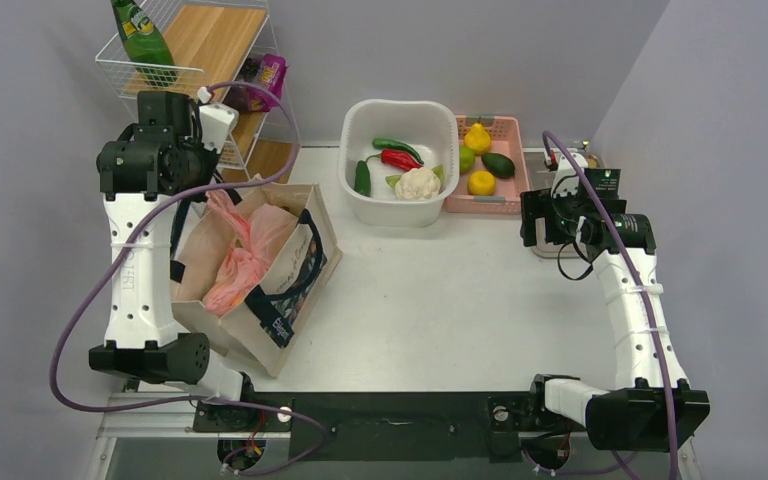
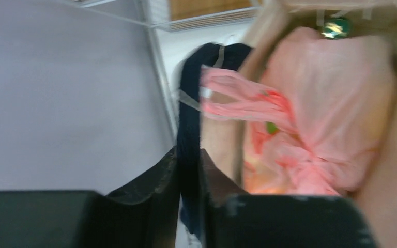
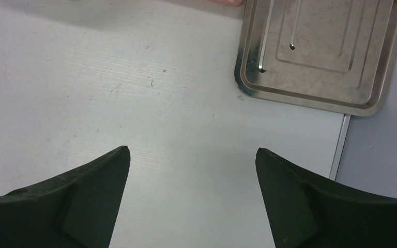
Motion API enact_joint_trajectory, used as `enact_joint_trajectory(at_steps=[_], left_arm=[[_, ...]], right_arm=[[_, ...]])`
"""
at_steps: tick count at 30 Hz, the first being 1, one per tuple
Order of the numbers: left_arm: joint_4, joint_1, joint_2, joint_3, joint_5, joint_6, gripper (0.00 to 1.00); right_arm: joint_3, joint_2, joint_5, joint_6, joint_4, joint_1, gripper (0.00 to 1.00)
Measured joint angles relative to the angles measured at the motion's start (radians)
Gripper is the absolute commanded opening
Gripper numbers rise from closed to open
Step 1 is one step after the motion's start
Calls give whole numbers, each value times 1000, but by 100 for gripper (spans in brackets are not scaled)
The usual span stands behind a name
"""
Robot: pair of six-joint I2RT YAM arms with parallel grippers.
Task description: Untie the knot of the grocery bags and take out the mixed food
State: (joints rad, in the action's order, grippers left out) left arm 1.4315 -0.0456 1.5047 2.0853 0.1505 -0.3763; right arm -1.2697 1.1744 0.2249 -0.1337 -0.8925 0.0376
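Note:
The beige canvas tote [image 1: 305, 285] stands at the left of the table with the thin pink plastic bag [image 1: 250, 250] inside it. In the left wrist view the pink bag [image 2: 336, 98] fills the tote's mouth, and its knot [image 2: 315, 165] is a twisted bunch with one handle loop [image 2: 238, 101] sticking out leftwards. My left gripper [image 2: 188, 155] is shut on the tote's black strap [image 2: 192, 98] at the tote's far left rim. The mixed food is hidden in the pink film. My right gripper [image 3: 192, 152] hangs open and empty over bare table at the right.
A wire rack [image 1: 195, 60] behind the tote carries a green bottle [image 1: 143, 35] and a purple packet [image 1: 265, 80]. A white basin [image 1: 360, 195] holds cauliflower [image 1: 418, 183] and peppers. Beside it is a pink basket [image 1: 508, 128] of fruit. A metal tray [image 3: 315, 51] lies by the right gripper.

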Motion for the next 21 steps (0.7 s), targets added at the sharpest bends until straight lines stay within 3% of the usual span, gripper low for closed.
enact_joint_trajectory(at_steps=[6, 13, 14, 15, 21], left_arm=[[-110, 72, 28, 10, 135, -109, 37], [-263, 195, 37, -61, 196, -243, 48], [-275, 215, 45, -71, 193, -259, 55], [-279, 235, 58, -73, 186, -266, 71], [-200, 359, 166, 55, 14, -241, 77]], right_arm=[[0, 0, -1, -2, 0, 0, 87], [0, 0, -10, -4, 0, 0, 87], [0, 0, -11, -4, 0, 0, 87], [0, 0, -11, -4, 0, 0, 87], [0, 0, -11, -4, 0, 0, 87]])
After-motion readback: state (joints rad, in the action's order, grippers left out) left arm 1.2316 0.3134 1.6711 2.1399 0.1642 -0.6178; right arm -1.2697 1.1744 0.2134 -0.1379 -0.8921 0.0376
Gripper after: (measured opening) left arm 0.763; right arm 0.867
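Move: The left gripper already pinches the tote bag's raised navy handle. The gap between the tote and the left wall, where this handle goes, is about 4 cm to its left, level fore-and-aft and some 30 cm below. The pink grocery bag sits roughly 12 cm right, 5 cm back and 15 cm below; the rack's lowest board is about 12 cm ahead, 8 cm right, 30 cm down. From the idle right hand that gap lies around 62 cm left, level fore-and-aft, 20 cm below. Swing the left gripper some 14 cm to the left and about 5 cm forward, carrying the navy handle away from the pink grocery bag towards the left wall. Open the fingers steadily on the way to let go of the handle beyond the tote's left edge, rising slightly and then sinking back, with the wrist turning about 10 degrees counter-clockwise. ##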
